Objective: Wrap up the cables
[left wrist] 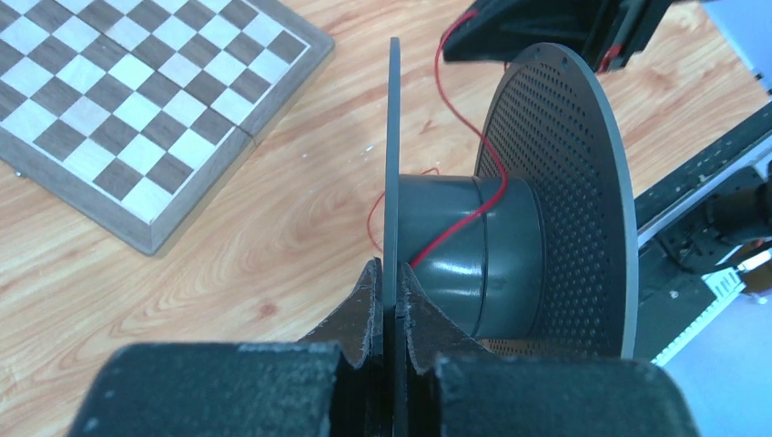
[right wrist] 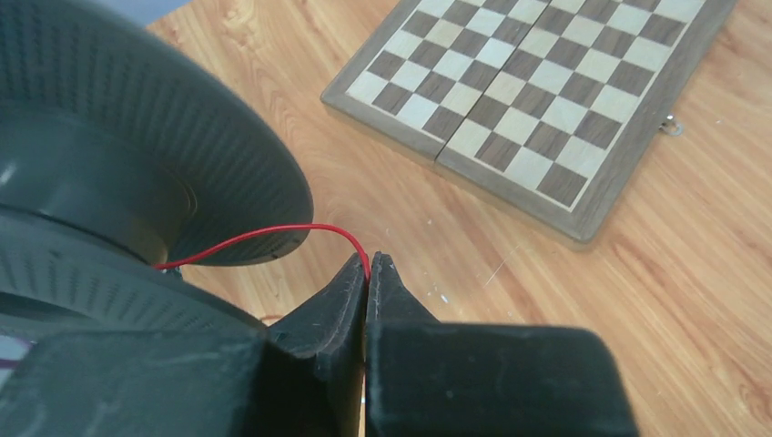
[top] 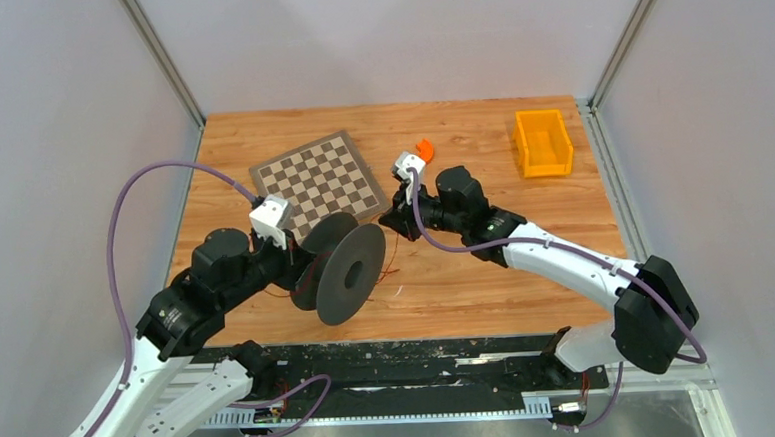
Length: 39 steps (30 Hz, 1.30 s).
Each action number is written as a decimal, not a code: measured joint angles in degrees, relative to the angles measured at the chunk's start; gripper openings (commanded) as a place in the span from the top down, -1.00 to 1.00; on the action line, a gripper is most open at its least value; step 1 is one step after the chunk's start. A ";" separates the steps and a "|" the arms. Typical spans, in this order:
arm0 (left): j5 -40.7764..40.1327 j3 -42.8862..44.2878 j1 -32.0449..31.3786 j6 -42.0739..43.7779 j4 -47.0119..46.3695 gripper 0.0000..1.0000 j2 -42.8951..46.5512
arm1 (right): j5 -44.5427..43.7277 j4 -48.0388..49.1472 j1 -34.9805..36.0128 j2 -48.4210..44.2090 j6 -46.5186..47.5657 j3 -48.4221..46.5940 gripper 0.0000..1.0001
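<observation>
A dark grey spool (top: 351, 270) is held up above the wooden table, and my left gripper (left wrist: 394, 273) is shut on the rim of its thin near flange (left wrist: 394, 137). The cable, a thin red wire (left wrist: 455, 228), crosses the spool's hub (left wrist: 473, 255) and runs up between the flanges toward my right gripper (top: 394, 223). In the right wrist view the right gripper (right wrist: 369, 264) is shut on the red wire (right wrist: 264, 235), which stretches from the fingertips to the spool (right wrist: 137, 182) at left. A loose bit of the wire (top: 391, 268) lies on the table beside the spool.
An open chessboard (top: 317, 182) lies behind the spool. A small orange object (top: 425, 148) sits behind the right wrist. An orange bin (top: 543, 142) stands at the back right. Grey walls close in the table on three sides.
</observation>
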<state>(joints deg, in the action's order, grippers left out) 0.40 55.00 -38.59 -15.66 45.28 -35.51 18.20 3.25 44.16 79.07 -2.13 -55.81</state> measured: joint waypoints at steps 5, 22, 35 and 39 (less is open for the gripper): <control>-0.42 1.01 0.00 -1.38 -0.79 1.00 -0.20 | 1.57 0.07 0.00 -1.60 -0.04 1.38 0.96; -9.68 -2.58 0.00 -0.81 -1.99 1.00 -8.39 | 0.31 0.74 -1.22 -8.07 3.43 2.62 0.98; -9.18 -5.07 0.00 -0.96 -5.55 0.54 -15.06 | -1.62 -0.48 -1.22 -7.85 6.29 -1.07 1.00; -8.83 -5.14 0.00 -1.11 -7.76 0.50 -15.06 | -0.66 -0.52 -1.22 -5.97 5.33 -3.10 1.00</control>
<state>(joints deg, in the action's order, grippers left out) -8.43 49.87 -38.59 -16.78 37.52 -50.57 17.54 2.72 42.94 73.10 3.20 -58.92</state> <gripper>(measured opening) 0.249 0.004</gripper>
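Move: The left hand already grips the near flange of the black spool, whose middle lies about 7 cm to its right and 3 cm lower. It is bound for table some 5 cm ahead, 7 cm right and 21 cm below this hand; the chessboard's middle is about 22 cm ahead, 2 cm right, 20 cm below. From the right hand, which pinches the red cable, the spool is about 12 cm left and 9 cm back, slightly higher. Left lowers the spool about 7 cm and forward onto the table, fingers opening; right raises its pinched cable. ##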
